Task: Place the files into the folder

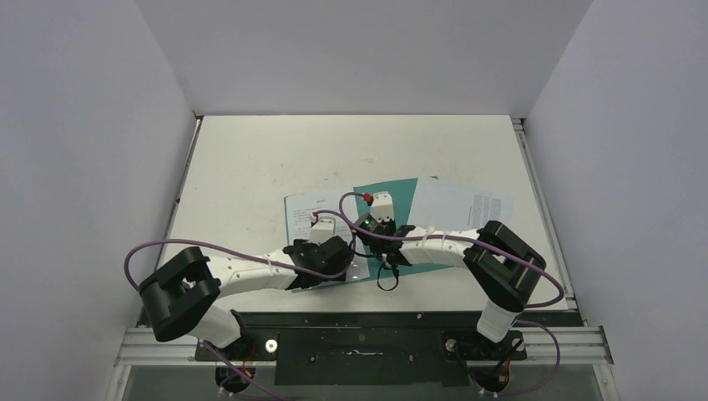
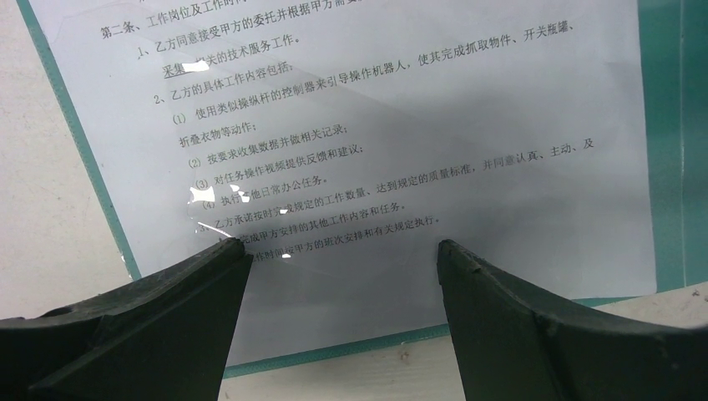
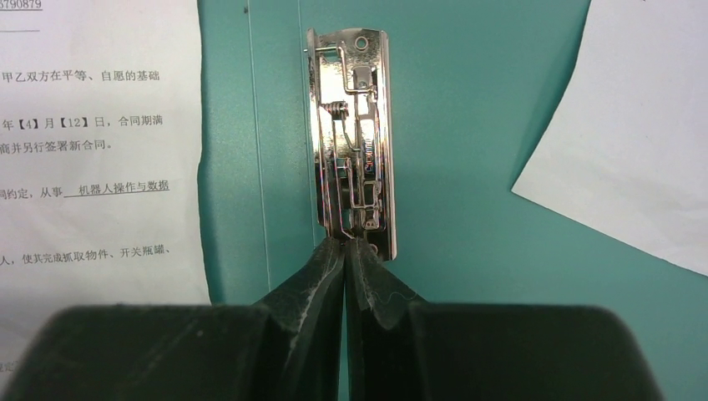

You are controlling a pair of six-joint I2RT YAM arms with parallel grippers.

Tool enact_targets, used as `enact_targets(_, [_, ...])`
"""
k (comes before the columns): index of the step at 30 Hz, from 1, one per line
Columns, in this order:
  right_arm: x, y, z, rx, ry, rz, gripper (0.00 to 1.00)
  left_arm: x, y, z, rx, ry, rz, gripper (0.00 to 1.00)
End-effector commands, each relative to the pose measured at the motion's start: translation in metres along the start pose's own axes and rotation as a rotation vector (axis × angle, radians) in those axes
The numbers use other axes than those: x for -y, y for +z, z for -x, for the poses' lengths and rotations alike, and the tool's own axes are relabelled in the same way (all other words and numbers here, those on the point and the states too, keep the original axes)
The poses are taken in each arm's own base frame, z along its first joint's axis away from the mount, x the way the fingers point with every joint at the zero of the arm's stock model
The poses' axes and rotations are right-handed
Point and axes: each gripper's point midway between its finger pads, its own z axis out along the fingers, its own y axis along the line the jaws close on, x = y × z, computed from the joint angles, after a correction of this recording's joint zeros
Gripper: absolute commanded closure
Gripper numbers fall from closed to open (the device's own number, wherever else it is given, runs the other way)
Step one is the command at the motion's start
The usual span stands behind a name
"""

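The teal folder (image 1: 392,194) lies open on the table. One printed file (image 2: 401,125) rests on its left half, and my left gripper (image 2: 342,251) hovers open over that sheet's near edge with nothing between its fingers. In the top view this file (image 1: 302,213) shows beside the left gripper (image 1: 338,255). A second file (image 1: 463,205) lies partly over the folder's right edge. My right gripper (image 3: 345,242) is shut, its tips meeting at the near end of the silver fastener clip (image 3: 355,134) on the folder (image 3: 467,167). Whether they pinch the clip's wire I cannot tell.
The pale table (image 1: 275,150) extends beyond the folder toward the back wall. Grey walls close in on both sides. Purple cables (image 1: 250,251) loop over both arms. A black rail (image 1: 359,322) runs along the near edge.
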Motion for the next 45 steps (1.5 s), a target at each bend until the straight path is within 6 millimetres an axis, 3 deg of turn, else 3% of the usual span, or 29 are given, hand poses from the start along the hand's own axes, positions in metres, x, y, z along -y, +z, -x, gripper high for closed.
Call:
enact_targets(1, [0.057, 0.005, -0.057, -0.143, -0.125, -0.213, 0.95, -0.013, 0.004, -0.053, -0.191, 0.05, 0.021, 0.18])
enact_targets(12, [0.06, -0.001, -0.042, -0.101, -0.062, -0.213, 0.95, -0.01, 0.007, -0.058, -0.212, 0.041, 0.009, 0.18])
enact_targets(25, [0.034, -0.011, 0.006, -0.031, 0.062, -0.075, 0.95, -0.009, 0.008, -0.059, -0.216, 0.035, 0.003, 0.18])
enact_targets(32, [0.022, -0.024, 0.045, 0.039, 0.131, -0.01, 0.95, -0.008, 0.007, -0.058, -0.208, 0.038, -0.005, 0.18])
enact_targets(45, [0.03, -0.05, 0.091, 0.11, 0.318, 0.193, 0.95, -0.005, 0.003, -0.054, -0.197, 0.05, -0.034, 0.18])
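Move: My shut right fingertips are at the near end of the folder's metal clip, whose middle lies about 5 cm straight ahead and a centimetre lower. The file on the left flap is centred some 14 cm to the left and 1 cm ahead; the other file, overlapping the right flap, about 20 cm right and 11 cm ahead. From my left hand, the clip is about 13 cm ahead and 16 cm right. With my right fingers kept shut, I work the lever at the clip's near end: I ease right with a slight clockwise turn and a small lift, sweep farther right to about 3 cm, then rise quickly to some 8 cm up, going a little forward and rolling my left side up. My left hand, still open, keeps resting on the left file and shifts about 1 cm right. ##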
